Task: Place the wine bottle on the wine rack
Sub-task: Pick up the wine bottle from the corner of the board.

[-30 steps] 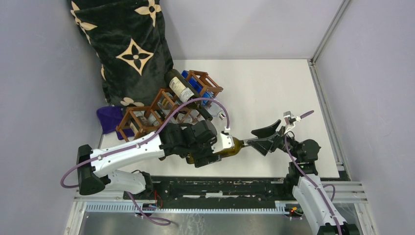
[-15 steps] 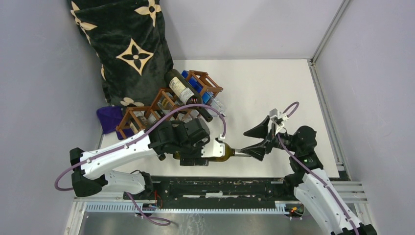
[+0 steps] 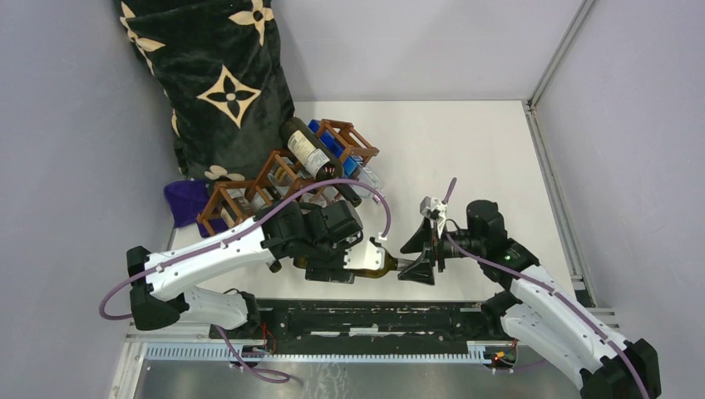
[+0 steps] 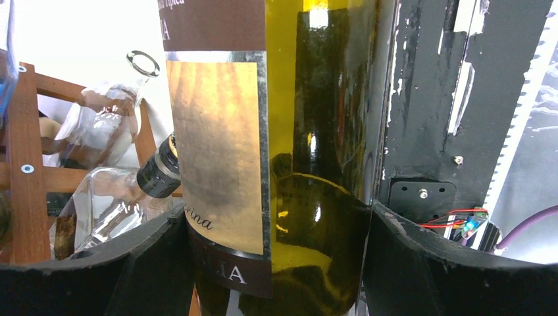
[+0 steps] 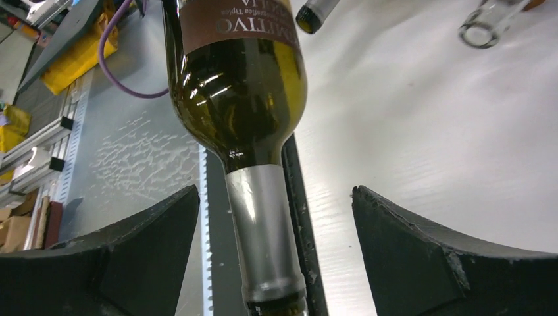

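The wine bottle [image 3: 378, 264] is dark green glass with a gold and brown label and lies level above the table's near edge. My left gripper [image 3: 337, 253] is shut on its body; in the left wrist view both black fingers [image 4: 158, 263] press the bottle [image 4: 316, 131]. My right gripper [image 3: 418, 258] stands open around the silver-capped neck [image 5: 263, 224], with a gap on each side and no touch, as the right wrist view [image 5: 275, 192] shows. The reddish-brown wine rack [image 3: 274, 179] stands behind the left arm and is seen again in the left wrist view [image 4: 23, 164].
The rack holds a dark bottle with a white label [image 3: 309, 154] and clear bottles [image 3: 366, 176]. A black patterned cushion [image 3: 216, 83] leans on the back left wall, with a purple cloth [image 3: 187, 202] below it. The black base rail [image 3: 374, 316] runs in front of the bottle.
My right arm has swung left and in, bringing its open jaws around the bottle's neck. The left arm pulled the bottle slightly left and up, then held still.
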Action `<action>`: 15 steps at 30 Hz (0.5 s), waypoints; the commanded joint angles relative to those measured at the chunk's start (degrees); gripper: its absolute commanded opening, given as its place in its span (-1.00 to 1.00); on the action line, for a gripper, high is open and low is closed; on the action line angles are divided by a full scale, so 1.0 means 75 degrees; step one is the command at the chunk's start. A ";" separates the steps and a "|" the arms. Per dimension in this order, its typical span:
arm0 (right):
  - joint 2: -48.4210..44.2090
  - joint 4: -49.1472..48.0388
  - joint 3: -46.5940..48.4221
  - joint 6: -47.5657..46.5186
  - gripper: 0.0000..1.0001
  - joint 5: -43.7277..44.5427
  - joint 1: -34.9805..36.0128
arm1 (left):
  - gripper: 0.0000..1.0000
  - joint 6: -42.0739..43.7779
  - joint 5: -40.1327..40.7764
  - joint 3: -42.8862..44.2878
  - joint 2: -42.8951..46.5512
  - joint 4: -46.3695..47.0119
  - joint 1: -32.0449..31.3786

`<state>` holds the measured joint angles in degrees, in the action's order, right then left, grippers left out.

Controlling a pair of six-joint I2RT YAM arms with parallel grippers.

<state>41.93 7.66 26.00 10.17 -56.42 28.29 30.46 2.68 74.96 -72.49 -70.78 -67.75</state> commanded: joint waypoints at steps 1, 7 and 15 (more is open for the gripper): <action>0.0343 0.0184 0.0489 -0.0422 0.79 0.0345 0.0547 | -0.96 0.0307 -0.0178 0.0619 -0.0060 0.0287 -0.0098; 0.0935 -0.0045 0.0790 -0.0388 0.56 0.0596 0.1397 | -0.96 0.0275 -0.0213 0.0711 -0.0154 0.0317 -0.0149; 0.1327 -0.0067 0.0979 -0.0464 -0.13 0.0666 0.2019 | -0.96 0.0249 -0.0170 0.0635 -0.0049 0.0361 -0.0167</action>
<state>51.66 9.91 30.83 7.14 -51.55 42.09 30.61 1.96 76.51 -74.52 -71.72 -68.73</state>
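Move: The wine bottle's neck, pointing right out of the left hand's grip, already lies between the open fingers of the right hand, its middle about 2 cm back, 2 cm left and 1 cm below that hand. The dark bottle on top of the rack is some 24 cm ahead and 22 cm left of the right hand, at about its height; the wine rack's middle is roughly 22 cm ahead, 31 cm left and 8 cm below. From the left hand, the neck lies some 17 cm right, 1 cm ahead and 6 cm higher. The bottle's neck is taken deeper between the right hand's fingers as that hand slides left and back in about equal measure, around 5 cm in all, sinking slightly and turning about 10 degrees counter-clockwise. Its fingers go from nearly wide open to about half, closing in around the neck just below the shoulder. The left hand keeps its grip on the body and stays almost in place. ##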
